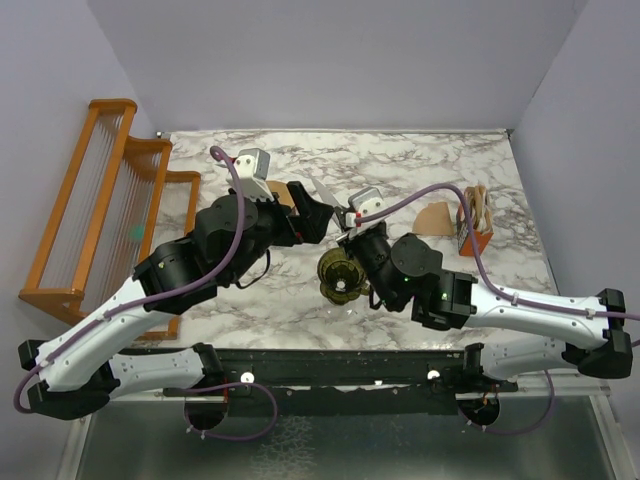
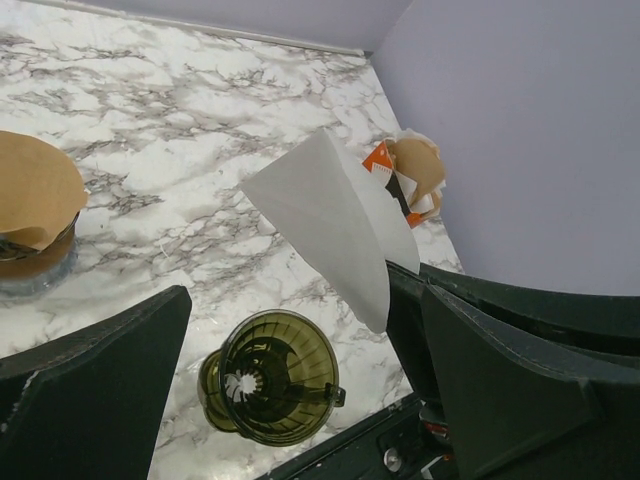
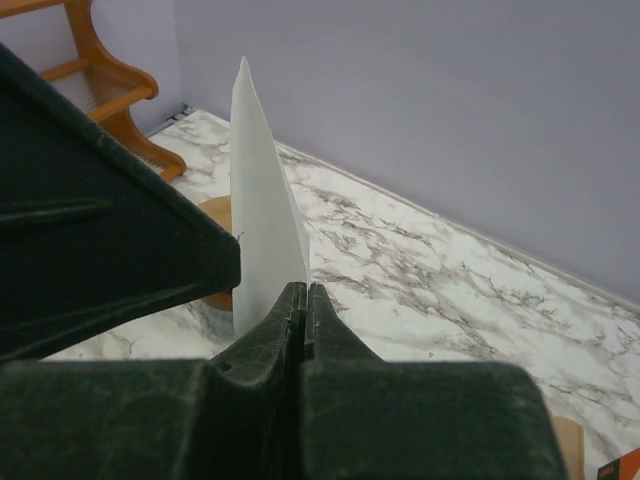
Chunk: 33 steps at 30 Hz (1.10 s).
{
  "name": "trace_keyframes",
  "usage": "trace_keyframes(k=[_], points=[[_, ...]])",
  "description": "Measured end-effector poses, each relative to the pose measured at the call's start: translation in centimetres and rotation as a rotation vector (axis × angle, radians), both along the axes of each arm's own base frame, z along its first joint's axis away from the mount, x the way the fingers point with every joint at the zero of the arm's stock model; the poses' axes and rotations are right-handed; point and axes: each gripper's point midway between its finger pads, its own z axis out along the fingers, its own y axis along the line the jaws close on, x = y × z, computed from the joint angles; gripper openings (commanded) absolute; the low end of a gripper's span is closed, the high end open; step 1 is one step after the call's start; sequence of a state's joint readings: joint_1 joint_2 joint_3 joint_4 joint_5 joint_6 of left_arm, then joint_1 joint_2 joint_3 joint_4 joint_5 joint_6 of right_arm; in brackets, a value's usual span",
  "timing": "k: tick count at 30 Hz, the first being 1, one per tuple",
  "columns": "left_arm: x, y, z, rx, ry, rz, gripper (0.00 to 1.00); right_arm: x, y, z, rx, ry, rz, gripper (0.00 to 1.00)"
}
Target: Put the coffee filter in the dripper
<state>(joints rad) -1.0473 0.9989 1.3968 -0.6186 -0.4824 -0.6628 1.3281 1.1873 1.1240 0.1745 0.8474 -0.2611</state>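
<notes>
The coffee filter [image 1: 325, 190], a white paper cone folded flat, stands up from my right gripper [image 1: 348, 215], which is shut on its lower edge; the right wrist view shows the filter [image 3: 262, 200] rising from the closed jaws of the right gripper [image 3: 307, 288]. My left gripper [image 1: 318, 215] is open right beside it. In the left wrist view the filter [image 2: 340, 225] hangs by the right-hand finger of the left gripper [image 2: 305, 300], and nothing is pinched. The dripper [image 1: 340, 275], dark olive-green, sits upright and empty on the marble below both grippers, and the left wrist view looks down into the dripper [image 2: 280, 375].
A brown disc on a grey stand [image 2: 35, 200] sits left of the filter. An orange holder with tan papers [image 1: 475, 225] and a flat tan paper [image 1: 435, 215] lie at the right. A wooden rack [image 1: 100, 200] stands on the table's left edge.
</notes>
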Motion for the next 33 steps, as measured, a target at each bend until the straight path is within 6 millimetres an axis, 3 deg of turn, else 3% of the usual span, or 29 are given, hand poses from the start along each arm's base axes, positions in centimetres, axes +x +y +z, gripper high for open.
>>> trace_keyframes(k=[12, 17, 33], points=[[0.4, -0.1, -0.4, 0.009, 0.005, 0.019, 0.99, -0.2, 0.4, -0.1, -0.002, -0.017, 0.001, 0.00], [1.0, -0.3, -1.6, 0.042, 0.015, 0.042, 0.98, -0.4, 0.6, 0.1, 0.006, -0.020, 0.009, 0.01], [1.7, -0.2, -4.5, 0.109, 0.039, 0.079, 0.53, -0.5, 0.3, -0.4, 0.016, -0.006, -0.024, 0.01]])
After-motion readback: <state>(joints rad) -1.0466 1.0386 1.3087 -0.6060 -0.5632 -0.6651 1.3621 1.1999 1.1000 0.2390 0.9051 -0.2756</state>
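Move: The white coffee filter, already pinched at one edge by the right hand, has its middle about 5 cm ahead of the left hand point, 3 cm to its right and roughly level with it. The dripper stands about 6 cm ahead, 5 cm right and some 26 cm below the left hand; the brown-topped jar is roughly 23 cm ahead, 9 cm left and 28 cm down. From the right hand, the filter's middle lies 4 cm ahead, 3 cm left, slightly above. The filter stays pinched in the shut right fingers, which hold nearly still, while the left hand comes down beside its free part by about 5 cm, mostly late, easing a little forward and rolling its left side up slightly. In the later part the wide-open left fingers begin closing from either side of the paper, to a bit over half open, without yet pinching it. ##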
